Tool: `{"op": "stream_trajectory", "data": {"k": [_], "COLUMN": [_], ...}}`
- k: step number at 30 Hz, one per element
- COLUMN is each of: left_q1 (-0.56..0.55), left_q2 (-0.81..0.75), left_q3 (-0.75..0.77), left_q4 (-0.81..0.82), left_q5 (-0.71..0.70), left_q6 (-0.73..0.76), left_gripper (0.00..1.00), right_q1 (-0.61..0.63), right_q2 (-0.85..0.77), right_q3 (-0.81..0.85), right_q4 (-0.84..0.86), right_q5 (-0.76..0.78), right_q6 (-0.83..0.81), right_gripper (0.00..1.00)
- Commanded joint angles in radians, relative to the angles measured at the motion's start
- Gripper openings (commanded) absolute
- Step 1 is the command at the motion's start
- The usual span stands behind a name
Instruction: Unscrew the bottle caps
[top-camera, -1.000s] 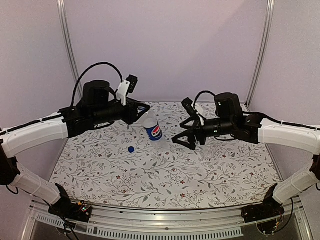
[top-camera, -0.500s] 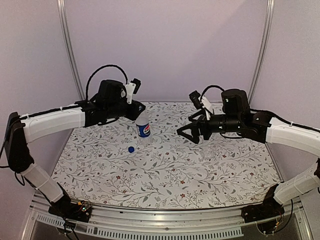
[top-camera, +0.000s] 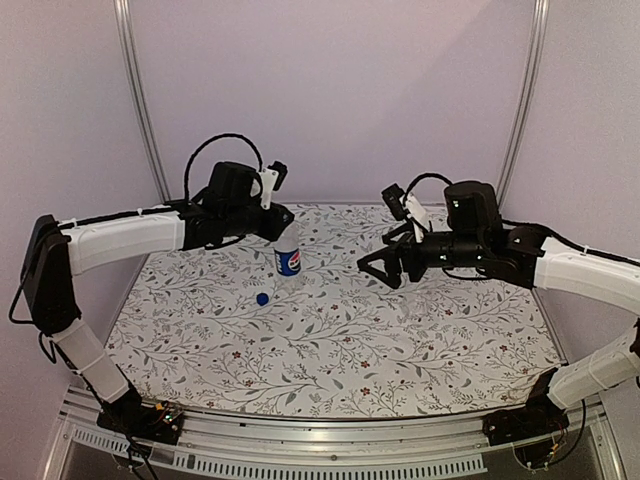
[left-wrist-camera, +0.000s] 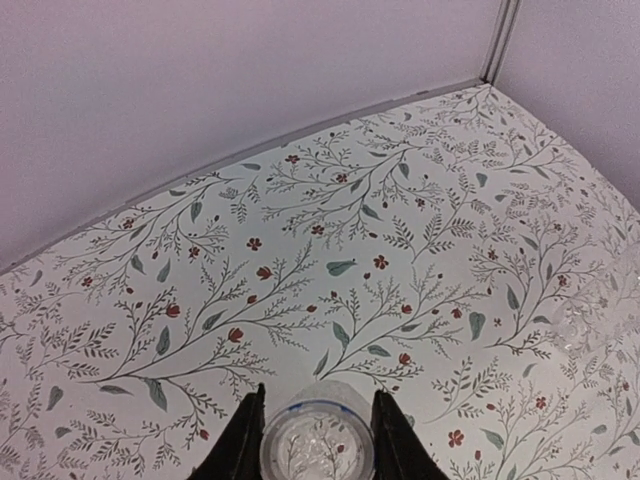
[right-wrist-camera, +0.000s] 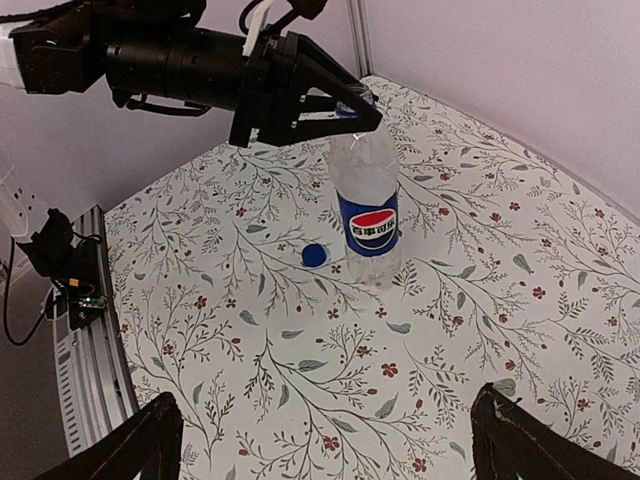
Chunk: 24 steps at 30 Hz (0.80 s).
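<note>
The Pepsi bottle (top-camera: 288, 256) stands upright on the flowered cloth, left of centre. My left gripper (top-camera: 283, 224) is shut on its neck from the left. In the left wrist view the bottle's open mouth (left-wrist-camera: 318, 447), ringed in blue, sits between the two black fingers (left-wrist-camera: 243, 440); no cap is on it. A blue cap (top-camera: 262, 298) lies on the cloth just in front and left of the bottle (right-wrist-camera: 367, 215), also seen as the blue cap (right-wrist-camera: 315, 254) in the right wrist view. My right gripper (top-camera: 385, 268) hovers open to the bottle's right, apart from it, with nothing between its fingers (right-wrist-camera: 150, 440).
The table (top-camera: 330, 345) carries a floral cloth and is walled by pale panels at the back and sides. A faint see-through shimmer (left-wrist-camera: 588, 330) lies on the cloth at the right in the left wrist view; I cannot tell what it is.
The left arm has swung and carried the bottle a little to the left, still gripping its neck. The right gripper has drawn back to the right, staying open. The blue cap has not moved.
</note>
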Motion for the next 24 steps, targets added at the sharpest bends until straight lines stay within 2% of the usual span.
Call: {"op": "stream_trajectory", "data": {"k": [1,5,11,14,16,20,24], "left_q1": [0.013,0.013,0.012,0.011,0.011,0.011,0.011], "left_q2": [0.023,0.018,-0.019,-0.063,-0.102,-0.205,-0.330], "left_q3": [0.012,0.010,-0.005,-0.024,-0.043,-0.104,-0.207], "left_q4": [-0.022,-0.023,0.000,0.014,0.022,0.039,0.118], "left_q5": [-0.016,-0.009,0.021,0.037,0.043,0.012,0.029], "left_q6": [-0.007,-0.006,-0.009,-0.013,-0.019,-0.046,-0.066], "left_gripper": [0.33,0.52,0.72,0.86,0.97,1.00,1.00], "right_q1": [-0.004,-0.004,-0.005,-0.005,-0.009,-0.016,-0.032], "right_q2": [-0.030,-0.035,-0.046,-0.057,-0.060,-0.045,-0.036], "right_q3": [-0.022,-0.023,-0.003,0.022,0.051,0.116,0.137], "right_q4": [-0.005,-0.013,-0.054,-0.103,-0.153,-0.291,-0.368], "right_q5": [0.034,0.048,0.123,0.214,0.333,0.527,0.599], "right_q6": [0.008,0.008,0.019,0.032,0.053,0.097,0.106], "right_gripper": [0.99,0.99,0.99,0.99,0.99,0.99,0.99]}}
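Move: The left hand still grips the uncapped Pepsi bottle by its neck, the bottle standing straight below it with its middle some 10 cm down; the blue cap lies about 6 cm back and 7 cm to the left of this hand, 20 cm below. From the open right hand the clear bottle stands roughly 5 cm ahead and 13 cm to the right, its middle about 15 cm lower, while the Pepsi bottle is some 15 cm ahead and 18 cm to the left. The left fingers spread from their grip to wide open and let go of the Pepsi bottle's neck; only then does the hand draw off it, up about 5 cm and back some 4 cm, easing to the left as well. The right hand, empty and wide open, starts slowly and then swings right and forward towards the clear bottle, about 8 cm at nearly level height, turning some 25 degrees clockwise and touching nothing. ##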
